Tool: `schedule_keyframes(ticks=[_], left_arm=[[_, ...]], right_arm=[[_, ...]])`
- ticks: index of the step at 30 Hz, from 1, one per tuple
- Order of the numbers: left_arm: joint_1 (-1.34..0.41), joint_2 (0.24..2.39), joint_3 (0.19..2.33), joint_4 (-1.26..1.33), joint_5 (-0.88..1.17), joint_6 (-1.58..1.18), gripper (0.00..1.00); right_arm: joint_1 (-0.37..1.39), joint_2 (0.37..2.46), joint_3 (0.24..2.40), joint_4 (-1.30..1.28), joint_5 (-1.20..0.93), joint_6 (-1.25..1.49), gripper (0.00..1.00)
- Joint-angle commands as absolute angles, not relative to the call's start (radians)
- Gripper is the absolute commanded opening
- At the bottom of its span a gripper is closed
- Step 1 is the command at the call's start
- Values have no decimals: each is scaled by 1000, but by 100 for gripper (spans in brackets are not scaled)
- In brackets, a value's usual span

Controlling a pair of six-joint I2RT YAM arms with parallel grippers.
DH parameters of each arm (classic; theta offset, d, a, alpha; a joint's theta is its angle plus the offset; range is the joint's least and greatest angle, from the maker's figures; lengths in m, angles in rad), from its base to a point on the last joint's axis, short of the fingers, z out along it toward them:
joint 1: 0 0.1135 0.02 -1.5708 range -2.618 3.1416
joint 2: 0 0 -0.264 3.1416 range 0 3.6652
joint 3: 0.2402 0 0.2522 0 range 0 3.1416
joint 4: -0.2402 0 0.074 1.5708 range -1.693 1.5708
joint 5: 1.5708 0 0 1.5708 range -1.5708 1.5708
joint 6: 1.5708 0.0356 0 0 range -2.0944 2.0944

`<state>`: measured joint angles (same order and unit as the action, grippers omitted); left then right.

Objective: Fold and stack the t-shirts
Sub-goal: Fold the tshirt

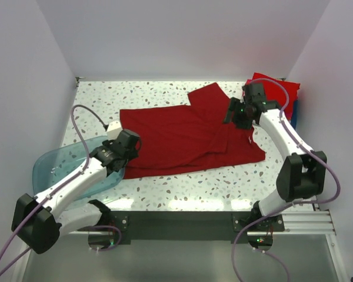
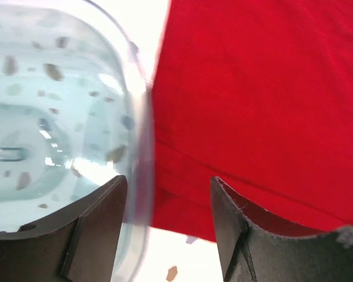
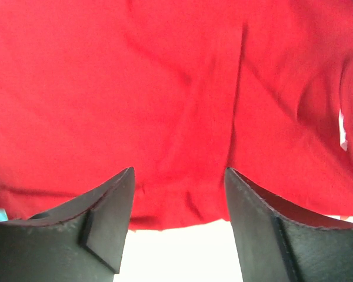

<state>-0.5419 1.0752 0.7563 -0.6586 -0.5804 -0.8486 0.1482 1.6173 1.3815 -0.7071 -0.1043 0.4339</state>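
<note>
A dark red t-shirt (image 1: pixel 188 138) lies spread across the middle of the table, one sleeve pointing to the back. My left gripper (image 1: pixel 131 143) hovers over its left hem, open with nothing between the fingers; in the left wrist view the gripper (image 2: pixel 167 191) looks down on the shirt's edge (image 2: pixel 253 106). My right gripper (image 1: pixel 231 113) hangs open and empty above the shirt's right side; in the right wrist view the gripper (image 3: pixel 179 179) looks down on the red cloth (image 3: pixel 165 88). A folded bright red t-shirt (image 1: pixel 276 88) lies at the back right corner.
A translucent blue plastic tub (image 1: pixel 62 167) sits at the table's left front, and its rim (image 2: pixel 142 147) lies right beside the shirt's hem under my left gripper. White walls close in the table on three sides. A blue edge (image 1: pixel 295 110) shows beside the folded shirt.
</note>
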Motion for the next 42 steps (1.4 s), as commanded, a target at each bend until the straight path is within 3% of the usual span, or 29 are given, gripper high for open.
schedule_keyframes(ticks=[1,10,19,30,33,37,42], left_arm=[[-647,1129,811,-640,-627,-831,64],[-839,1189,815,-580,-618,-887,74],[-899,1123,716,-568,-584,-933,82],[-905,1072,612,-543,-569,-965,84],[-905,1069,595,-538,-558,-971,84],[-905,1040,575,-548,-558,-974,84],[-905,1005,549,-514,-540,-957,84]], right_arm=[[144,1533,1229,-638,-170,440,63],[175,1480,1013,-525,-218,459,49],[184,1594,982,-445,-195,463,46],[184,1649,974,-417,-193,465,43],[184,1649,968,-403,-221,468,30],[186,1649,992,-403,-247,477,1],[204,1680,1118,-451,-241,477,0]])
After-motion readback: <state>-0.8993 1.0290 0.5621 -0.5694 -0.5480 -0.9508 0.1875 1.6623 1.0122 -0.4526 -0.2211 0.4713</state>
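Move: Below and behind the right hand, about 6 cm back, 2 cm left and 12 cm down, lies the edge of the shirt's folded flap. The shirt stack is some 12 cm ahead and 15 cm right; the shirt's right near corner is about 12 cm back and 12 cm right. From the left hand, the near hem waits 6 cm back, 7 cm right and 8 cm down, its left near corner 7 cm back, 1 cm left; the tub's middle is 5 cm back, 17 cm left. Dropping about 12 cm while drawing back some 6 cm, the right hand comes down onto the flap's edge, tips its fingers roughly 10 degrees steeper, narrows them, then shuts them to pinch the cloth. The left hand sweeps right clear of the tub, swinging clockwise, then draws back and sinks towards the near hem, opening wider and touching nothing. ##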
